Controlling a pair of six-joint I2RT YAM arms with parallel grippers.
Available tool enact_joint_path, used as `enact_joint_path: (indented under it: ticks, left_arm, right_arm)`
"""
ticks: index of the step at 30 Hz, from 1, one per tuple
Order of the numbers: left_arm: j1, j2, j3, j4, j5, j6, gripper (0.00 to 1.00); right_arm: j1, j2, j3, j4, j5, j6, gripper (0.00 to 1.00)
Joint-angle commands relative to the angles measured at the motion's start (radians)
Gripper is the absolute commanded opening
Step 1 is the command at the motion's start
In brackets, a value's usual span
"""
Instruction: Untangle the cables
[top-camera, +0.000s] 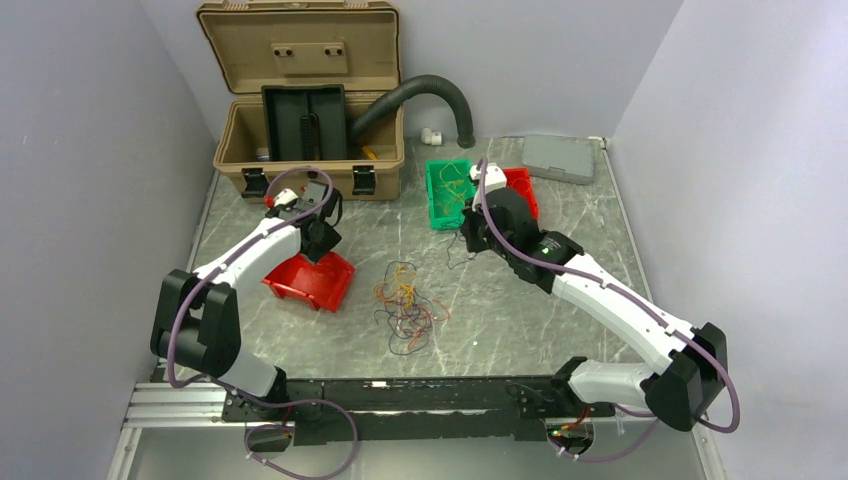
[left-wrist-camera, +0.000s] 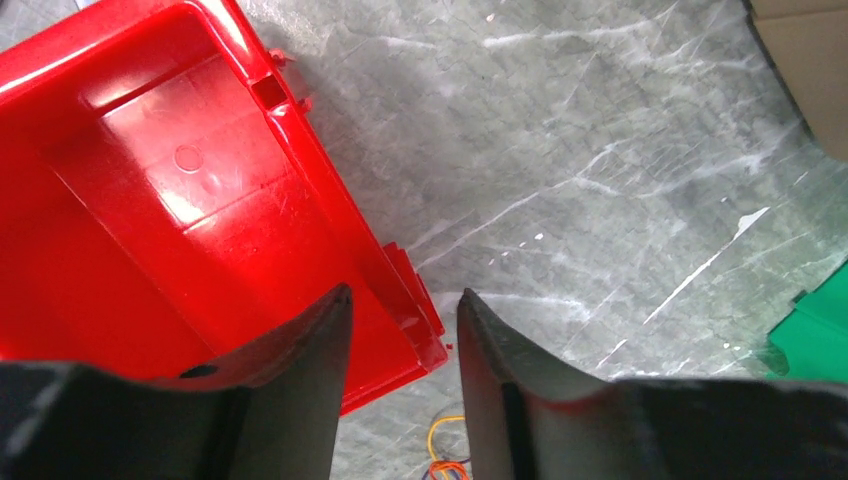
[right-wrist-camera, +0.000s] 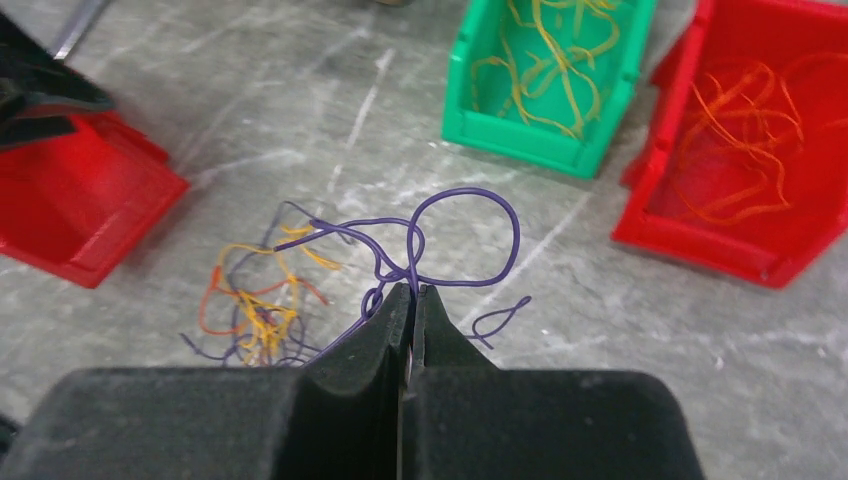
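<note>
The cables (top-camera: 405, 305) lie in a loose tangle of orange, yellow, red and dark strands on the table's middle; in the right wrist view the same tangle (right-wrist-camera: 255, 300) sits to the left. My right gripper (right-wrist-camera: 412, 288) is shut on a purple strand (right-wrist-camera: 480, 200) that loops above its tips and hangs clear of the tangle. In the overhead view the right gripper (top-camera: 468, 238) hangs to the right of the tangle. My left gripper (left-wrist-camera: 403, 300) is open, straddling a wall corner of a red bin (left-wrist-camera: 180, 200) with a gap beside it. A bit of cable (left-wrist-camera: 445, 440) shows below.
A green bin (right-wrist-camera: 520, 140) holds yellow strands and a second red bin (right-wrist-camera: 650, 200) holds orange ones, both at the back right. An open tan toolbox (top-camera: 310, 150), a black corrugated hose (top-camera: 430, 90) and a grey flat case (top-camera: 558, 158) stand along the back.
</note>
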Motion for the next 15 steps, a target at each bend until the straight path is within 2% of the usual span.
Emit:
enact_joint_path:
  ticks: [1, 9, 15]
  left_arm:
    - [-0.02, -0.061, 0.065, -0.042, -0.075, 0.036, 0.51]
    - [-0.008, -0.354, 0.013, -0.104, -0.216, 0.204, 0.79]
    - [0.068, -0.566, 0.027, -0.165, -0.222, 0.361, 0.82]
  right_arm:
    - [-0.004, 0.021, 0.061, 0.121, -0.189, -0.054, 0.0]
    - [0.021, 0.143, 0.156, 0.254, -0.404, -0.023, 0.0]
    - [0.128, 0.311, 0.308, 0.335, -0.41, 0.007, 0.0]
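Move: The left red bin's middle is about 5 cm back, 5 cm left of the left hand and 5 below, its right-hand corner between the fingers; the cable pile is some 11 cm back, 17 right. From the right hand, holding a purple cable, that bin is roughly 34 cm left, 3 back, 18 below; the pile about 12 left, 9 back; the green bin 16 ahead, 2 left. Left hand opens off the red bin and rises about 14 cm; right carries the purple cable 12 cm left. ##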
